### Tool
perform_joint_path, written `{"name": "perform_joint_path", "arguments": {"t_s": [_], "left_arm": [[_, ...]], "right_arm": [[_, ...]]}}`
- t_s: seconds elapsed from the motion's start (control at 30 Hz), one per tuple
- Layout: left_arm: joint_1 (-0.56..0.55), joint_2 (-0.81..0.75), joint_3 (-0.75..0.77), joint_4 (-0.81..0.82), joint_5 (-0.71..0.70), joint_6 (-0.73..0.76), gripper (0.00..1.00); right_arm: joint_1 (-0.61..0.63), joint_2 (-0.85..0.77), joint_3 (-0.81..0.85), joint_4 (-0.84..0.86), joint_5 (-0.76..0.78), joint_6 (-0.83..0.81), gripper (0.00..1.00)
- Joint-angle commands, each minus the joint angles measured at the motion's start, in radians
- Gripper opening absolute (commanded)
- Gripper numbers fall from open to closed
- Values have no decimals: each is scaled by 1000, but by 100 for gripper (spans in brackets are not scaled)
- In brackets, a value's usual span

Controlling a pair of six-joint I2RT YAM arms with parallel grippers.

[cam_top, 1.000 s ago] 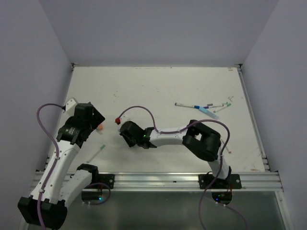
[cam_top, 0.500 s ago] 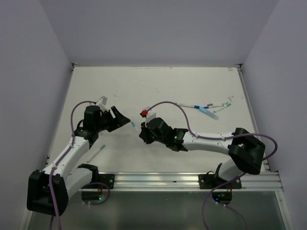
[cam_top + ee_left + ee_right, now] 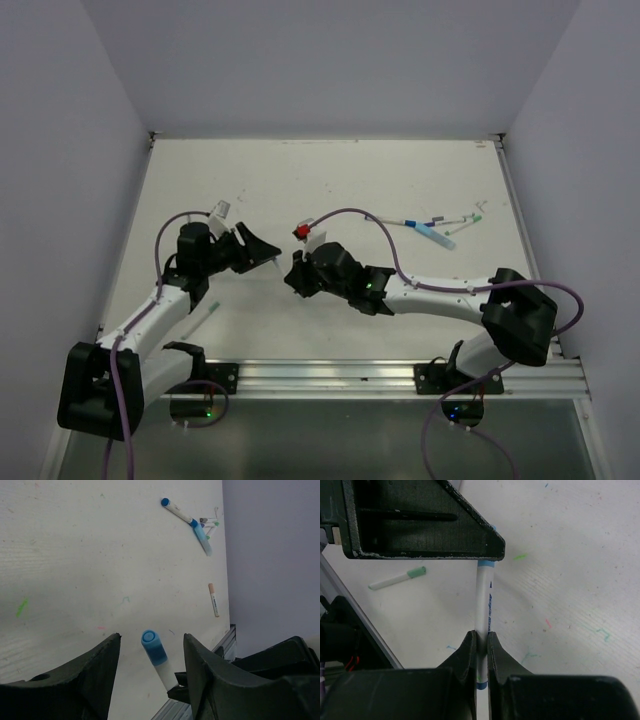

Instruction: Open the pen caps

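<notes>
My right gripper (image 3: 481,637) is shut on the white barrel of a pen (image 3: 484,600) and holds it above the table, pointing left. The pen's blue cap (image 3: 152,647) sits on its end, between the fingers of my left gripper (image 3: 151,637). Those jaws stand open on both sides of the cap, with a gap on each side. From above, the left gripper (image 3: 265,252) and right gripper (image 3: 295,272) meet nose to nose at the table's middle left. One left finger (image 3: 420,525) covers the cap in the right wrist view.
A bunch of pens (image 3: 430,225) lies at the back right. A green-ended pen (image 3: 205,315) lies near the front left, under the left arm. An orange-ended pen (image 3: 213,600) lies by the right edge. Metal rail (image 3: 330,375) runs along the front.
My left arm has swung in from the left and its jaws have narrowed around the blue cap. The right gripper has carried the pen slightly right, then held it there.
</notes>
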Motion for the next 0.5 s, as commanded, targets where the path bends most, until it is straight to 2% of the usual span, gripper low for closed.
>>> {"name": "perform_joint_path", "arguments": {"t_s": [0.0,0.03,0.23,0.27,0.3,0.37,0.4,0.47], "left_arm": [[-3,11,-18,70,61,-51,55],[-3,14,-20,86,68,-58,50],[-1,20,-20,81,75,-68,33],[-3,20,-20,80,75,-69,28],[-1,20,-19,80,75,-71,17],[-1,25,-9,64,71,-65,10],[-1,31,-6,58,71,-59,3],[-1,37,-5,50,74,-55,0]], "right_arm": [[-2,6,-12,77,-6,22,0],[-4,9,-9,83,-8,20,0],[-2,25,-5,84,-16,22,0],[-2,25,-7,86,-16,22,0],[-2,26,-10,86,-11,20,0],[-2,26,-10,83,-5,17,0],[-2,25,-10,80,-3,15,0],[-4,26,-4,72,0,11,0]]}}
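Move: The blue cap already sits between the left gripper's open fingers, about 1 cm to the right of its hand point and perhaps 1 cm above. The pen barrel's middle is some 3 cm back, 3 cm right and 2 cm below, held in the right gripper; from the right hand the cap lies about 5 cm ahead, 4 cm left and 4 cm up. A green-capped pen lies on the table, roughly 12 cm back, 19 cm left and 12 cm below the left hand. Close the left gripper from a bit over half open until its fingertips pinch the blue cap from both sides, the grip effort rising clearly as they shut. Let the left hand ease less than 1 cm to the right, otherwise staying in place. Keep the right fingers shut on the barrel and let that hand sink about 1 cm. ##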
